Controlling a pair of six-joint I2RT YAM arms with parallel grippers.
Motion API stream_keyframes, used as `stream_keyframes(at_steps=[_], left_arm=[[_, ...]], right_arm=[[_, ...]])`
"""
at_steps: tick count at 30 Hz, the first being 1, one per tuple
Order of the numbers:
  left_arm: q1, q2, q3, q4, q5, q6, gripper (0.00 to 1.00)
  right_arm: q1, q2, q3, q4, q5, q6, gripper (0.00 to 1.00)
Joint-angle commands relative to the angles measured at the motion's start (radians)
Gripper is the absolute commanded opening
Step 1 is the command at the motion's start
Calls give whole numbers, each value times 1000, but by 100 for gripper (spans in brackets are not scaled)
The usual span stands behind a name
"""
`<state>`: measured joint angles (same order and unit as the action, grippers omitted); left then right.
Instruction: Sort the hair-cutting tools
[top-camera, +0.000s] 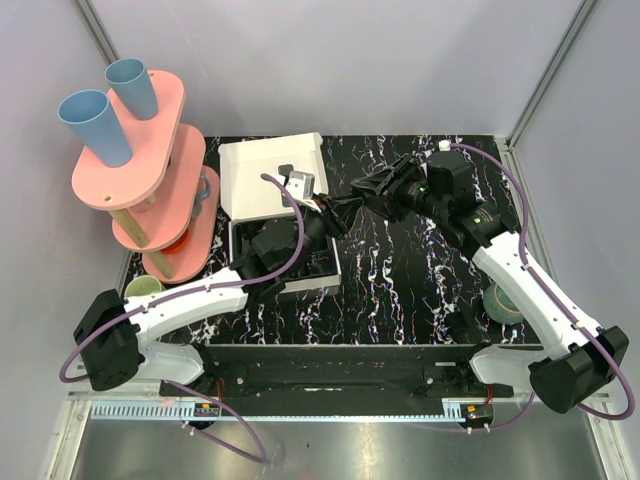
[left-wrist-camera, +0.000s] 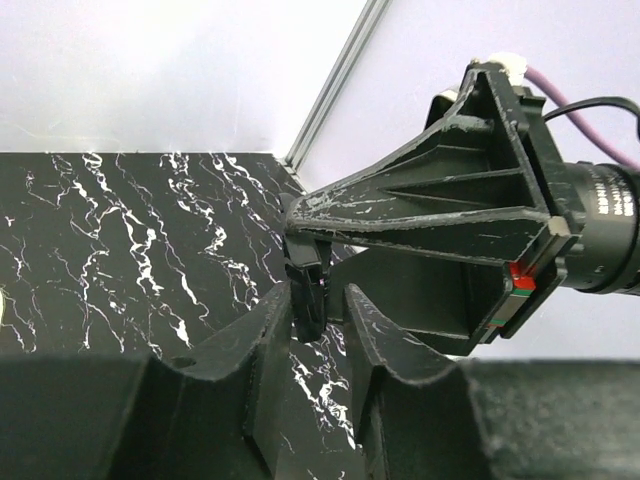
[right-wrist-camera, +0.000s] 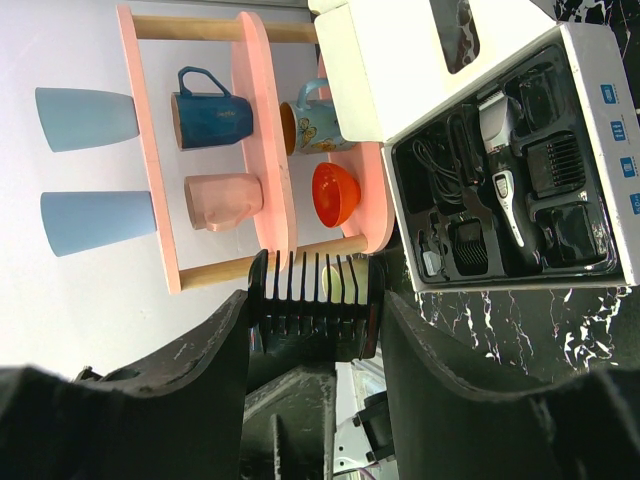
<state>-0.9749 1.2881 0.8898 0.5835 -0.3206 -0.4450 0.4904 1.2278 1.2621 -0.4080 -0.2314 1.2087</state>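
Note:
My right gripper (right-wrist-camera: 315, 325) is shut on a black comb attachment (right-wrist-camera: 312, 305) and holds it in the air over the table, its teeth pointing at the rack. From the left, my left gripper (left-wrist-camera: 320, 305) reaches in, and the comb attachment's (left-wrist-camera: 308, 295) end hangs between its fingers. It lies against the left finger (left-wrist-camera: 255, 330), with a small gap to the right one. The two grippers meet at mid-table (top-camera: 348, 208). The slim clipper (right-wrist-camera: 505, 190) with its grey head lies in the box's black tray (right-wrist-camera: 600, 150) among other comb attachments (right-wrist-camera: 555, 160).
The open white box (top-camera: 270, 175) sits at the back left of the marble table. A pink tiered rack (top-camera: 150, 170) with blue cups (top-camera: 95, 125), mugs and an orange bowl (right-wrist-camera: 335, 192) stands at the far left. A teal bowl (top-camera: 503, 300) sits by the right arm.

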Motion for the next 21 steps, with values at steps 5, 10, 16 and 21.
stream_keyframes(at_steps=[5,10,16,21], left_arm=[[-2,11,63,12,-28,-4,23],[-2,16,67,6,-43,-4,13],[-2,33,98,-37,-45,-11,0],[-1,45,121,-68,-43,-14,0]], right_arm=[[-3,2,14,54,-23,-14,24],[-3,6,10,57,-26,-15,25],[-3,10,-4,60,-28,-11,28],[-3,13,-7,61,-28,-6,44]])
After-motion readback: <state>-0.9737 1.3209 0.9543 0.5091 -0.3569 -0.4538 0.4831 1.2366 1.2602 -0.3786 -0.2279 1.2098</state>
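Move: The guard comb is pinched in the right hand's fingertips, about 1 cm ahead and 1 cm left of that hand's point. From the left hand the comb lies roughly 2 cm ahead, 2 cm to the right and level. The open box's tray is some 16 cm to the left hand's left, about 3 cm farther out and roughly 30 cm lower. Left fingers close almost shut at the comb, easing about 1 cm forward; the right keeps holding it. ##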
